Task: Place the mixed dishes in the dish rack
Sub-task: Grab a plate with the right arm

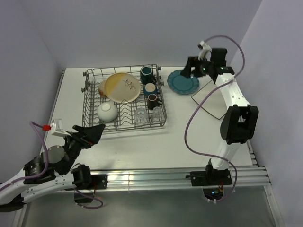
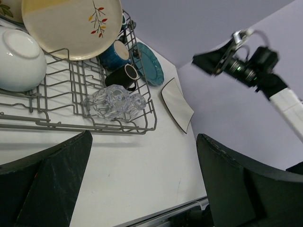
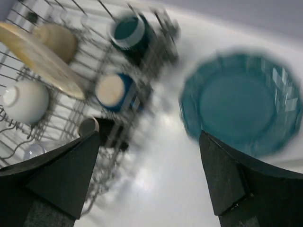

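The grey wire dish rack stands left of centre. It holds the yellow-cream leaf-sprig plate leaning upright, a white bowl, three dark mugs and two clear glasses. The teal scalloped plate lies flat on the table right of the rack. The white square plate lies further right. My right gripper hovers open and empty above the teal plate's near-left edge. My left gripper is open and empty over bare table in front of the rack.
A tan plate stands behind the yellow one. The right arm reaches over the far right of the table. A metal rail runs along the near edge. Purple walls close in the back and the sides.
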You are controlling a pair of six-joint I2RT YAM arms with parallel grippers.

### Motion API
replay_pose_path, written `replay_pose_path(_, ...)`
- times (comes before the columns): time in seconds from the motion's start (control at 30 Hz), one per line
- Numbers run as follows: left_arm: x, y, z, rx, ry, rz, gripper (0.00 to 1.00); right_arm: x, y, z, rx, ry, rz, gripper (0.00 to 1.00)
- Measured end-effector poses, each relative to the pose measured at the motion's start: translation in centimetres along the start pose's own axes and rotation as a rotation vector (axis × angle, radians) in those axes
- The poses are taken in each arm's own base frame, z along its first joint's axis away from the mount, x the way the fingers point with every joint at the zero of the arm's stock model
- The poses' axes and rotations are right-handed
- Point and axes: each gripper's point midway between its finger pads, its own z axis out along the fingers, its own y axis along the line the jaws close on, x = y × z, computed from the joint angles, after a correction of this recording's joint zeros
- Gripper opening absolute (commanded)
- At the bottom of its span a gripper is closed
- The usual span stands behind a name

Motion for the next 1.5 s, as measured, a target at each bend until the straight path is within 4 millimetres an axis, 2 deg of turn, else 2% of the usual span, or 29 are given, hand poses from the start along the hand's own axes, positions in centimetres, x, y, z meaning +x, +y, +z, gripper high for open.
replay_pose_path(0.07,0.0,0.0,0.1,0.001,-0.008,-0.011,0.99,5.4,-3.2,-0.7,0.049,0.088,0.182,0.84)
replay_pose_path(0.1,0.1,0.0,0.2,-0.003,-0.008,-0.013,0.99,8.5,-4.1,-1.0,0.070,0.144,0.281,0.82)
replay_pose_path(0.17,0.5,0.0,0.6,-0.021,-0.008,-0.010,0.99,12.7,-4.8,-1.5,0.101,0.219,0.428,0.78)
replay_pose_path(0.2,0.7,0.0,0.8,-0.032,-0.005,-0.005,0.99,14.3,-4.8,-1.8,0.115,0.244,0.495,0.71)
replay_pose_path(0.27,1.6,0.1,1.4,-0.062,0.008,0.022,0.99,16.7,-5.0,-2.0,0.151,0.279,0.617,0.71)
replay_pose_path(0.33,2.5,0.1,1.9,-0.087,0.024,0.058,0.99,18.0,-5.3,-2.1,0.207,0.291,0.706,0.70)
replay_pose_path(0.43,3.3,0.0,2.5,-0.111,0.041,0.095,0.99,17.9,-6.4,-1.9,0.287,0.255,0.789,0.61)
replay_pose_path(0.6,3.4,-0.8,2.8,-0.113,0.045,0.086,0.99,16.0,-9.0,-1.2,0.390,0.164,0.859,0.55)
replay_pose_path(0.73,3.7,-1.1,3.0,-0.114,0.053,0.086,0.99,13.9,-12.0,-0.2,0.452,0.092,0.863,0.54)
replay_pose_path(0.83,3.9,-1.2,3.3,-0.118,0.057,0.094,0.99,13.3,-14.1,0.6,0.494,0.064,0.868,0.54)
replay_pose_path(1.2,3.7,-3.0,4.1,-0.115,0.051,0.104,0.99,15.7,-18.6,1.8,0.582,0.074,0.921,0.50)
replay_pose_path(1.5,3.4,-3.5,5.3,-0.145,0.027,0.149,0.99,16.0,-20.3,3.8,0.561,0.073,0.933,0.48)
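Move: The teal plate lies on the table some 14 cm ahead of the right hand, about 3 cm to its right and 26 cm below. The white square board is about 2 cm ahead and 21 cm to the right of that hand, equally low. The blue mug in the rack stands roughly 2 cm ahead and 17 cm to its left, some 19 cm down. From the left hand the plate is about 48 cm ahead, 40 cm to the right and 27 cm down. The right hand heads for the teal plate's right rim, touching nothing visible: it sinks about 21 cm and goes some 15 cm right, first drawing back, then reaching forward. The wrist swings clockwise and tips the fingers steeply down while they close to about half open. The empty left hand, wide open, drifts right and a little forward. ##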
